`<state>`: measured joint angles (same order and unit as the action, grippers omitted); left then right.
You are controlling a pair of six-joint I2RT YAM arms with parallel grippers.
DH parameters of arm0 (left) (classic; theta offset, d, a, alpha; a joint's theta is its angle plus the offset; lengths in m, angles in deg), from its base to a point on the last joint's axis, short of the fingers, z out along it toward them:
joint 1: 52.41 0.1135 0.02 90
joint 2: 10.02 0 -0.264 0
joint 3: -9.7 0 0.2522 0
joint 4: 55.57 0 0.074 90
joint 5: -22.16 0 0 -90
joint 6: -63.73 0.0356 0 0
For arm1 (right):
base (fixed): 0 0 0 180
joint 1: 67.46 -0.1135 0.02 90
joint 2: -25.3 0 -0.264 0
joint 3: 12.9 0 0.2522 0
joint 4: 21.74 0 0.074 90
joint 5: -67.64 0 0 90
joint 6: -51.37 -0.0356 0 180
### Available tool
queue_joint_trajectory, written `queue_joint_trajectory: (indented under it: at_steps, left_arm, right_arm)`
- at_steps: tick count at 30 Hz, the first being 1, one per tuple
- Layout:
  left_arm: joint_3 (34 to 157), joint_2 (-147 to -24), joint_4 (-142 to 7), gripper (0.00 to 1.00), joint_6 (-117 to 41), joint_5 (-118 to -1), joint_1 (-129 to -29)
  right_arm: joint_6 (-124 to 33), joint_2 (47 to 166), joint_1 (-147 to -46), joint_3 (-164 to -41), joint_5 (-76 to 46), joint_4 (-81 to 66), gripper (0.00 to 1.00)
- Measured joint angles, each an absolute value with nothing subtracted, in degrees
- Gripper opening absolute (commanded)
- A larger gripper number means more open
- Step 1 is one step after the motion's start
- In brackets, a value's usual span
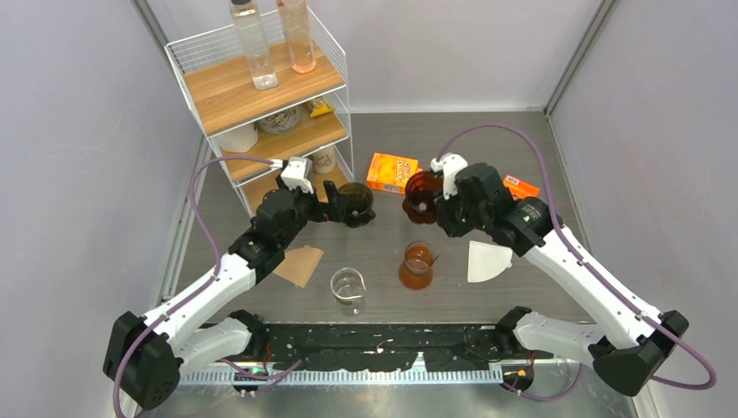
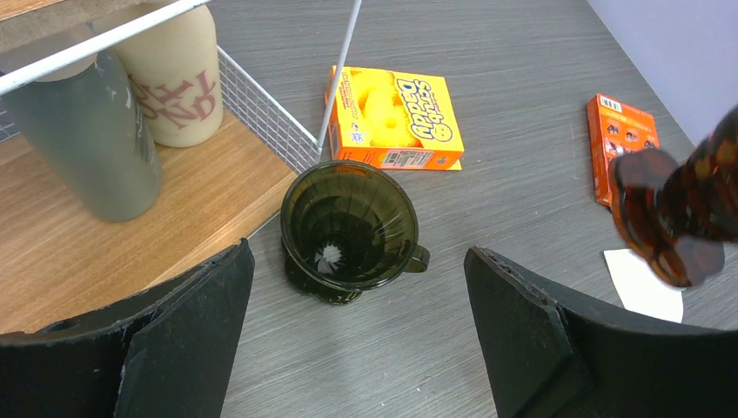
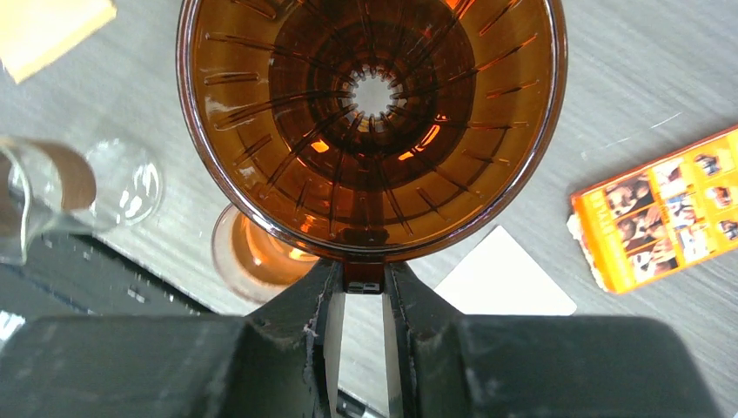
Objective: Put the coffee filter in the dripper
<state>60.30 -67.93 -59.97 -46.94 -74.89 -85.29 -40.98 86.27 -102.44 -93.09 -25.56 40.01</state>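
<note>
My right gripper [image 3: 364, 292] is shut on the handle tab of an amber dripper [image 3: 374, 113], holding it off the table with its empty ribbed inside facing the wrist camera; from above the amber dripper [image 1: 422, 195] hangs at mid-table. A white coffee filter [image 1: 487, 259] lies flat under my right arm, and a brown filter [image 1: 298, 264] lies by my left arm. A dark green dripper [image 2: 348, 222] stands empty at the shelf's corner. My left gripper [image 2: 357, 335] is open just short of it, touching nothing.
A wire shelf [image 1: 335, 65] with bottles and cups stands at the back left. An orange sponge box [image 1: 392, 171] and a small orange box [image 1: 520, 186] lie behind the drippers. A clear beaker [image 1: 348, 287] and an amber glass server [image 1: 417, 266] stand near the front.
</note>
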Motion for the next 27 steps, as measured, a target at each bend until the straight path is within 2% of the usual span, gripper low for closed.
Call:
queue_joint_trajectory:
  at_steps: [12,27]
  left_arm:
    - [60.30,-68.32,-60.14,0.99,-47.11,-75.22,-85.29]
    - [60.32,-69.57,-60.43,0.99,-47.33,-75.35,-85.29]
  right_arm:
    - [-46.60,81.62,-115.82,-93.09,-28.68,49.01,0.05]
    - [-50.58,80.02,-119.91,-88.98,-27.37,52.75,0.06]
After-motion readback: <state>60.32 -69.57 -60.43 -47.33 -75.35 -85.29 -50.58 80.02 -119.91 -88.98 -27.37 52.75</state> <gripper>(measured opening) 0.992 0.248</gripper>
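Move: Gripped by its handle in the right hand, the amber dripper is bound for the amber carafe, whose middle lies about 6 cm back, 6 cm to the left and 17 cm below that hand. The clear beaker stands some 20 cm left of the carafe and 7 cm nearer the bases; the white paper filter lies roughly 21 cm right of it and 5 cm farther out. From the left hand the carafe is about 11 cm back and 21 cm right, 16 cm lower. Drawing back about 10 cm, quickly at first and then slower, the right hand carries the dripper by its pinched handle to above the carafe. It stays nearly level until late, then starts sinking, some 3 cm in all, while the wrist tips down about 10 degrees and swings slightly counter-clockwise; the fingers keep their hold. ##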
